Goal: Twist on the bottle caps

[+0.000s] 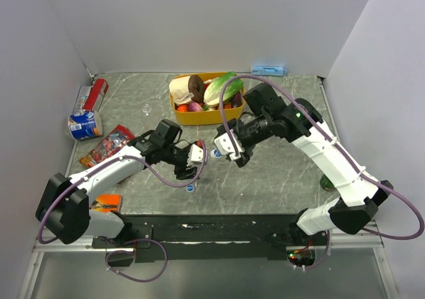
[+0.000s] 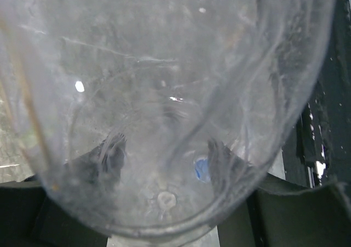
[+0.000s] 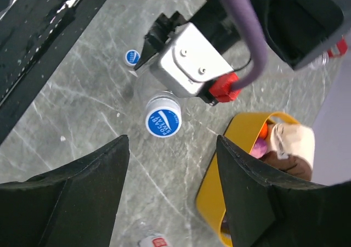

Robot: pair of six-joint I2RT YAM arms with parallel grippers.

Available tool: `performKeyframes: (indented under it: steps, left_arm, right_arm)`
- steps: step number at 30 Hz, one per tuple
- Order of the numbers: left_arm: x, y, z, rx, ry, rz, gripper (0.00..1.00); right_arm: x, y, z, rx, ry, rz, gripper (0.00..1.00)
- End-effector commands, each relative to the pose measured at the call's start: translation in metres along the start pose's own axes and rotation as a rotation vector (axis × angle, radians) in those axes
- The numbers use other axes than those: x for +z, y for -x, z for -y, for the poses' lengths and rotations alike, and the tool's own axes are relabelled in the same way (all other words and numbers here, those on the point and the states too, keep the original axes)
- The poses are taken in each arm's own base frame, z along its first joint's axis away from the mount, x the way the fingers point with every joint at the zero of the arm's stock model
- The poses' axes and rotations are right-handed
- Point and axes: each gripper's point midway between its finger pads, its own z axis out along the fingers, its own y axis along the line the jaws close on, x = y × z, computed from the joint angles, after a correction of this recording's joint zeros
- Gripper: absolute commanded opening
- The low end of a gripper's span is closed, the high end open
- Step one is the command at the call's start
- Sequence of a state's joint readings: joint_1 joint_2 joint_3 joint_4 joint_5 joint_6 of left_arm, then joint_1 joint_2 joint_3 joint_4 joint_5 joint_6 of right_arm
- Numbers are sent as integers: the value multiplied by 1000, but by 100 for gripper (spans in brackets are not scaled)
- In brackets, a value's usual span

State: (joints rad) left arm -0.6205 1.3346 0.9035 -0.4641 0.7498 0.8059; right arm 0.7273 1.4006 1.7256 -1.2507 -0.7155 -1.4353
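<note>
A clear bottle (image 2: 164,93) fills the left wrist view, with my left gripper (image 1: 199,161) shut on its body and the dark fingers (image 2: 109,153) showing through the plastic. A blue-topped bottle cap (image 3: 163,121) sits on that bottle's neck, also seen from above as the cap (image 1: 216,154). My right gripper (image 3: 171,142) is open just short of this cap, nothing between its fingers; from above the right gripper (image 1: 232,154) is beside the neck. A second blue cap (image 3: 131,56) lies loose on the table, near the front edge (image 1: 190,187).
The yellow tub (image 1: 199,117) of toy food stands behind the grippers, its rim (image 3: 241,142) close to my right finger. Snack packets (image 1: 106,145) and a blue-white pack (image 1: 85,123) lie at the left. A dark green bottle (image 1: 325,181) stands at the right.
</note>
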Motion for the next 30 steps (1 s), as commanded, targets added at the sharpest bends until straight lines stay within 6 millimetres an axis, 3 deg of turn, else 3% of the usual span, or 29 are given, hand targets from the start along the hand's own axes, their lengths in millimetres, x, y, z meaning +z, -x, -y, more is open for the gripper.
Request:
performKeyframes:
  steps: [1,20,25,29,30]
  left_arm:
    - [-5,19,0,76,-35,51,1]
    - [-7,29,-8,112,-24,55,1]
    - [-7,32,-9,118,-17,57,1]
    - [-9,36,-19,104,39,67,1]
    - [-10,39,-24,104,70,71,1]
  right_arm:
    - [-2,8,-15,-118,56,18,71]
    - [24,8,-10,-152,101,45,57]
    - [27,5,-11,-132,127,43,44]
    - [34,1,-10,-38,157,38,25]
    - [36,0,-10,-7,164,34,16]
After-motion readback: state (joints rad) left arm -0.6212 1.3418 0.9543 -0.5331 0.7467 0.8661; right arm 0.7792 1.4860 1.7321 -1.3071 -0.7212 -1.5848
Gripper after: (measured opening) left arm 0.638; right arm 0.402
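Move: The blue cap sits on the mouth of the bottle held in the left hand. From the right hand the cap lies about 4 cm below, 2 cm to the left and 1 cm back; from the left hand it is some 8 cm above, 6 cm to the right and 2 cm ahead. A loose blue cap on the table lies about 28 cm below the right hand, 13 cm left and 9 cm back; the yellow box, about 24 cm below, stands 20 cm ahead and 5 cm left. The right fingers close from wide to well narrowed and pinch the sides of the cap on the bottle. To get there the right hand sinks about 3 cm, first easing back 1.5 cm while turning some 10 degrees counter-clockwise, then going left and a little forward again. The left hand keeps its grip on the bottle, nearly still. ##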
